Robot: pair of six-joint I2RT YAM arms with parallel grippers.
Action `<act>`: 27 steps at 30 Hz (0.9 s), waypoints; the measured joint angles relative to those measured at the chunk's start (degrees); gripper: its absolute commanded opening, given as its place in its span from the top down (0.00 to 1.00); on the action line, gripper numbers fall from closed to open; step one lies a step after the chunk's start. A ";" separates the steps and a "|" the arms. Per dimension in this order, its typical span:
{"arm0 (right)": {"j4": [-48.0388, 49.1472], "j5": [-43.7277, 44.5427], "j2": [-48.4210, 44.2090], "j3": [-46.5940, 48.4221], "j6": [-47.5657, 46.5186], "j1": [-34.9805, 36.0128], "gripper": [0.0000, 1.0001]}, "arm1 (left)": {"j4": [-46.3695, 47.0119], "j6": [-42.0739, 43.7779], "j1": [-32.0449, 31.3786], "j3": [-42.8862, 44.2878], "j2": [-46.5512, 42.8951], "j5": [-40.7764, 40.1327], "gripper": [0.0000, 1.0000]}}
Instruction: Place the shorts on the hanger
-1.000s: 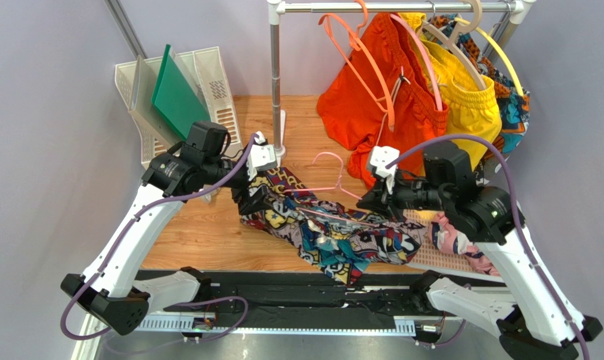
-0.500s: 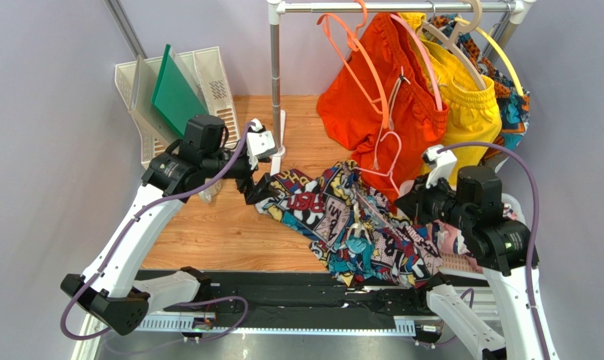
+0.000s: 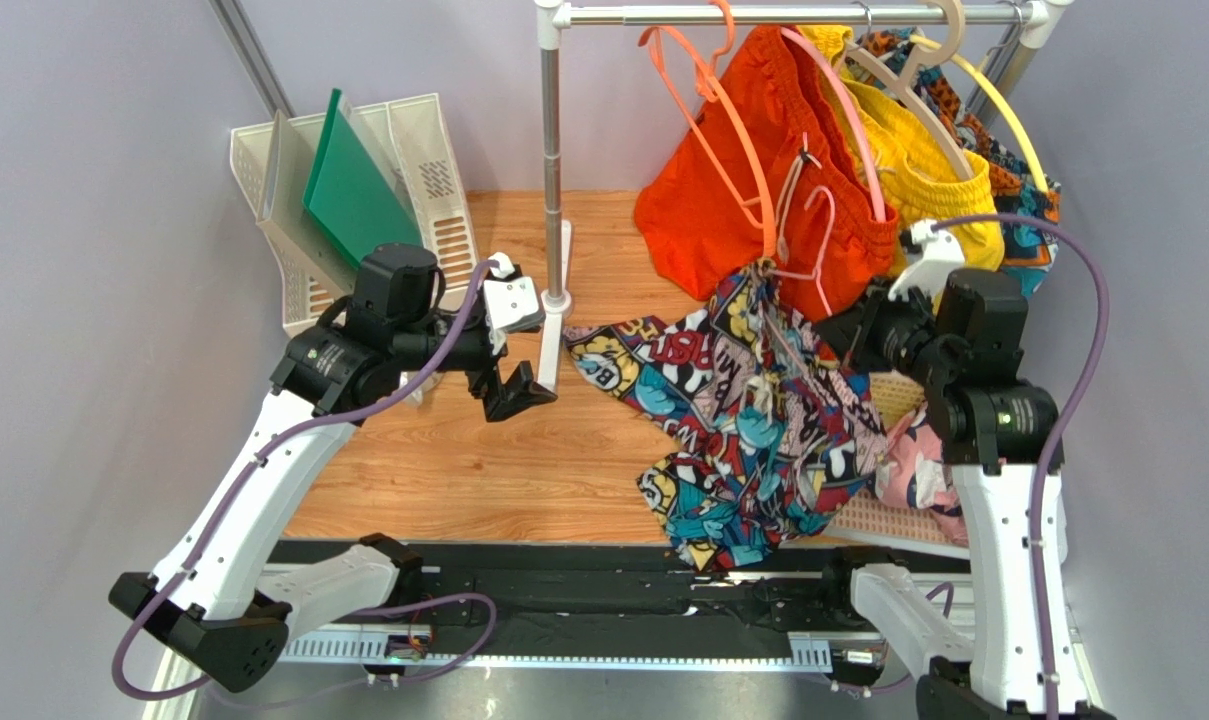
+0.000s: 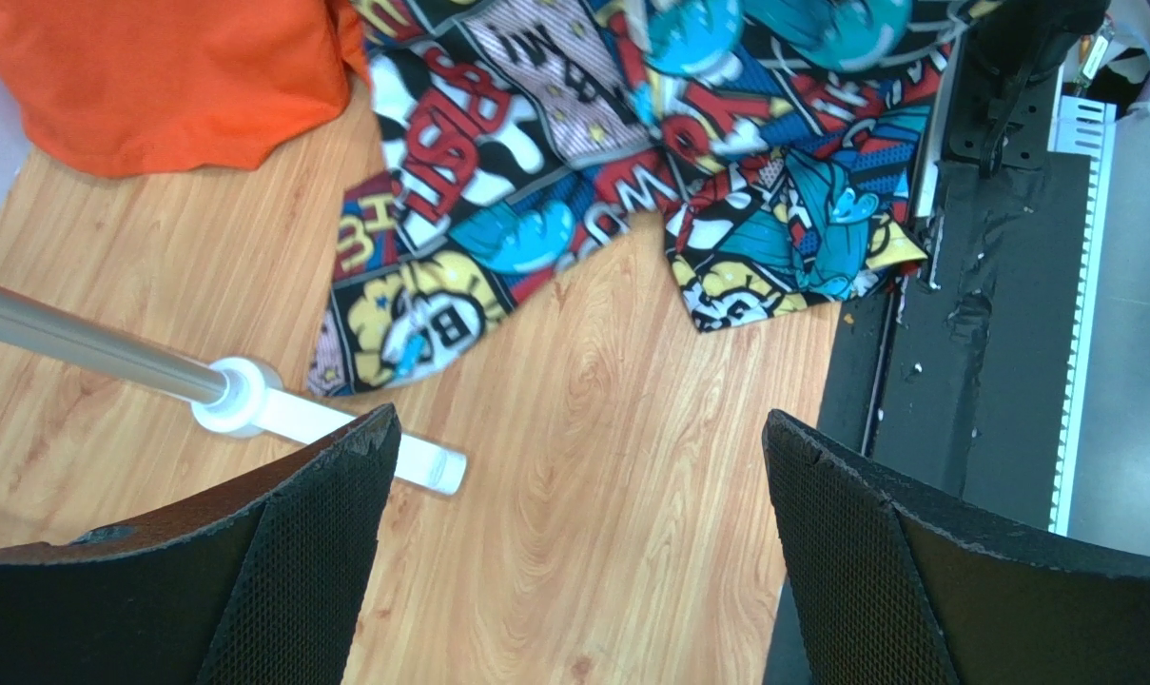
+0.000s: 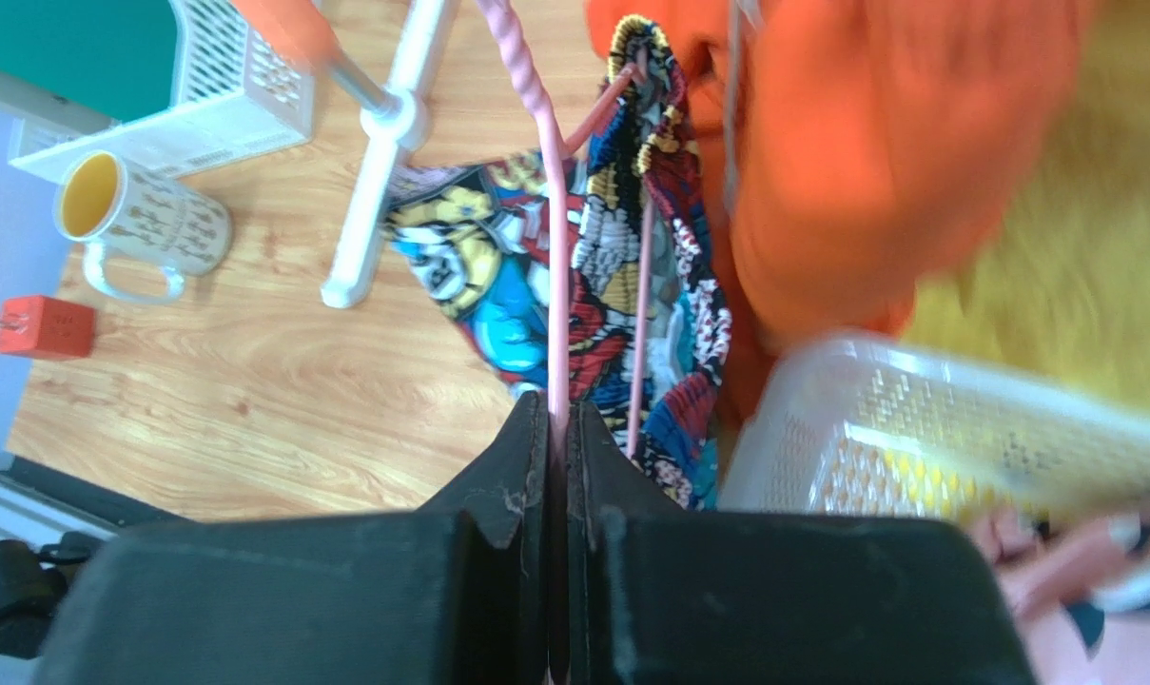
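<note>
The comic-print shorts (image 3: pixel 753 413) hang draped over the thin pink hanger (image 3: pixel 806 240), and their lower part trails onto the wooden table. My right gripper (image 3: pixel 863 327) is shut on the hanger's wire (image 5: pixel 552 271). In the right wrist view the shorts (image 5: pixel 652 243) bunch at the hanger's corner. My left gripper (image 3: pixel 513 393) hovers open over bare wood, left of the shorts and apart from them. The left wrist view shows the shorts (image 4: pixel 566 129) ahead of the left gripper (image 4: pixel 580 550), which has nothing between its fingers.
The rack's pole (image 3: pixel 550 150) and white foot (image 4: pixel 323 428) stand just behind my left gripper. Plain orange shorts (image 3: pixel 715 195) and yellow shorts (image 3: pixel 941 195) hang on the rack. A white basket (image 3: pixel 881 518) sits at the right, file trays (image 3: pixel 415 165) at the back left, and a mug (image 5: pixel 137 221) and red block (image 5: pixel 45 326) by them.
My right arm has moved the hanger back toward the rack, dragging the shorts right and away from my left gripper. The left gripper stayed open, nearly in place.
</note>
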 measured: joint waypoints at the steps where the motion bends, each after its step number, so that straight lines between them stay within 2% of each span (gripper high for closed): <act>1: 0.72 -0.83 1.07 0.79 -0.24 -0.13 1.00 | -0.02 0.02 0.02 -0.07 0.00 0.02 0.01; 8: 5.86 -8.22 9.55 10.78 -3.28 -0.35 1.00 | 0.20 0.07 0.02 -0.42 0.00 0.90 0.01; 16: 11.41 -9.92 18.97 22.38 -4.92 -0.37 1.00 | 0.52 0.70 0.02 -0.79 -0.07 0.94 0.00; 27: 16.83 -12.28 27.54 28.24 -9.64 -0.39 1.00 | 0.52 1.97 0.02 -2.60 -0.57 0.94 0.01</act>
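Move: The right hand grips the pink hanger carrying the patterned shorts. The free gap on the rail lies about 24 cm ahead of it, 8 cm left and roughly 25 cm above. The empty orange hanger is some 18 cm ahead, 11 left and 12 above; the orange shorts hang about 19 ahead and 4 left, slightly lower, the yellow shorts 14 ahead and 8 right, about level. From the left hand the gap is roughly 28 cm ahead, 25 right and 25 above. Forward and up in about equal parts, some 13 cm forward and 12 cm up, the right hand carries the pink hanger and its shorts towards the gap on the rail between the empty orange hanger and the orange shorts. Most of the rise comes early, then it runs on mainly forward; the wrist tips the fingers up some 20 degrees and swings slightly counter-clockwise, its shut fingers keeping their pinch on the hanger's arm. ##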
